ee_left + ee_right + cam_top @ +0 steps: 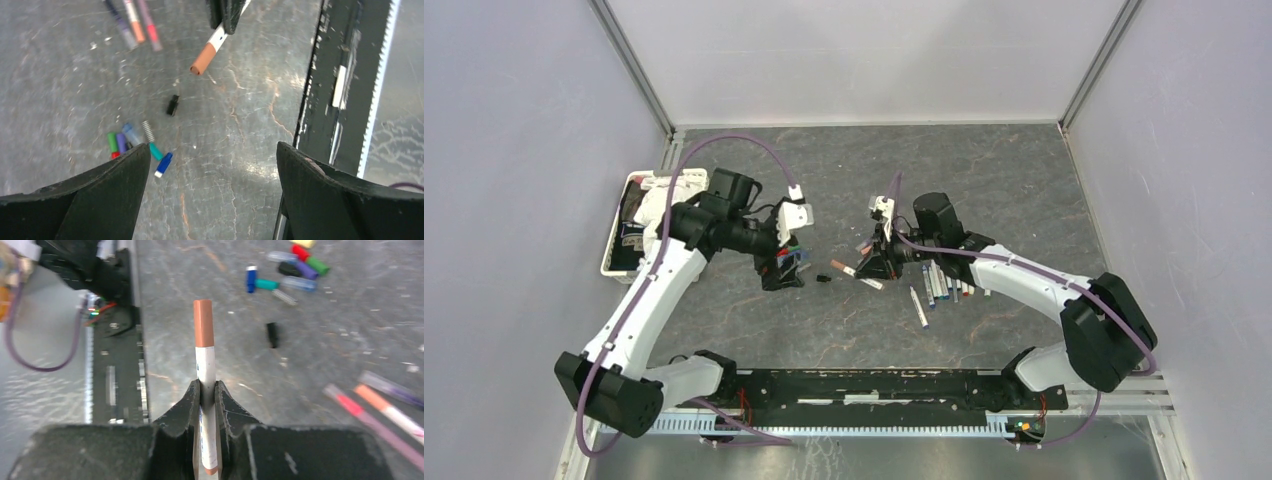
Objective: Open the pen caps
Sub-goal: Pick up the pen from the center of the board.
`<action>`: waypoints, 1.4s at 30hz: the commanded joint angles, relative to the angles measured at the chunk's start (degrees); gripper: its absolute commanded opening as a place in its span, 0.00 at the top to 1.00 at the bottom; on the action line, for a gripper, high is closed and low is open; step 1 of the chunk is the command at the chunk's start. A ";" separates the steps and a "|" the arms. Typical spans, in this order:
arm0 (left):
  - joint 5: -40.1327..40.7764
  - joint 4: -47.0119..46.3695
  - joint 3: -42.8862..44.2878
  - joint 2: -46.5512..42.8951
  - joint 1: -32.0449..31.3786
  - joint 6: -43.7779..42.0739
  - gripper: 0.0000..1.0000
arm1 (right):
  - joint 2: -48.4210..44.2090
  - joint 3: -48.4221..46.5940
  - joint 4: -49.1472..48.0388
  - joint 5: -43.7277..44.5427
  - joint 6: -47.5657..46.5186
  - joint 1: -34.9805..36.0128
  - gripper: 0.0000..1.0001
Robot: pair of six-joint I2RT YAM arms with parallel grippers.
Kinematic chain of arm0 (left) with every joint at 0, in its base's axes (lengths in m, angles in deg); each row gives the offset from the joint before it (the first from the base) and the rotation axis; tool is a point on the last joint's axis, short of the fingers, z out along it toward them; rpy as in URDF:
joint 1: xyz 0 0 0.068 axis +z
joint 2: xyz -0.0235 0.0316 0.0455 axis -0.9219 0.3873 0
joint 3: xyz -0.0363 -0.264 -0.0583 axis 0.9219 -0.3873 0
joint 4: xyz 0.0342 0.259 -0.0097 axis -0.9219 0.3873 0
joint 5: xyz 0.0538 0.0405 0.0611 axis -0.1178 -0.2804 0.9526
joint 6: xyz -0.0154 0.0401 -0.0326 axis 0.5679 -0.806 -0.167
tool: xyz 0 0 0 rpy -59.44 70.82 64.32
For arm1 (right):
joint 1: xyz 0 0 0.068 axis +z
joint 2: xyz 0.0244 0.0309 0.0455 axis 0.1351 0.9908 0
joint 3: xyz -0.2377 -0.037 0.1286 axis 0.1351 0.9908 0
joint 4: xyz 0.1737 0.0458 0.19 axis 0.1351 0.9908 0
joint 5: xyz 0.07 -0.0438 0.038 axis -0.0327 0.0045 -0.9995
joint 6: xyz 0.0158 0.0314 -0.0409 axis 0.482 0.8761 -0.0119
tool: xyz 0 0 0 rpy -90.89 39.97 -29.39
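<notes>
My right gripper (207, 387) is shut on the white barrel of a pen (205, 362), and the pen's brown cap (203, 322) sticks out ahead of the fingers. The left wrist view shows that cap (204, 59) hanging above the table, pointing toward my left gripper (212, 165). That gripper is open, with only bare table between its fingers. Loose pen caps (121, 142) in green, purple, teal and blue lie beside its left finger, and a black cap (172, 105) lies apart. From above, the left gripper (786, 268) faces the right gripper (879, 262) across the black cap (823, 277).
Several pens (944, 285) lie in a row beside the right arm, and one more pen (919, 308) lies nearer the front. A white basket (629, 225) stands at the table's left edge. A black rail (864, 385) runs along the near edge.
</notes>
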 commanded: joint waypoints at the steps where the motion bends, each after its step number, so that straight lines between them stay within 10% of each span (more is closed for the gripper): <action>1: -4.80 2.85 -0.90 2.49 -4.24 -10.68 0.00 | -0.30 0.75 -6.26 -13.84 9.90 0.27 1.00; 21: 5.25 -3.25 1.51 10.83 -16.75 -12.19 0.21 | 3.80 -4.72 -2.82 -19.27 12.97 1.94 1.00; 34: 13.08 -3.15 0.63 11.52 -20.37 -13.35 0.98 | 5.64 -7.22 1.93 -16.37 11.51 2.08 1.00; 42: 9.86 -3.10 1.92 11.08 -20.55 -11.28 0.98 | 5.80 -2.00 -16.76 -16.73 25.55 4.38 0.53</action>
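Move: The marker held mid-barrel in the right fingers points its orange cap at the left hand; that cap is about 9 cm to the right of the left hand, 3 cm ahead and 8 cm lower, or 4 cm left and 1 cm ahead of the right hand, about 1 cm below. On the table, some 21 cm below the left hand, the loose black cap lies 8 cm ahead and 4 cm right, the cap pile 11 cm ahead and 4 cm left. The open left hand comes down and to the right by about 6 cm each way, drifting slightly back and turning some 25 degrees clockwise, and shuts its fingers on the orange cap. The right hand brings the marker about 5 cm back, then a little left and up while its wrist tilts roughly 20 degrees, steadies it while the left fingers pinch, and only afterwards starts opening around the white barrel. ##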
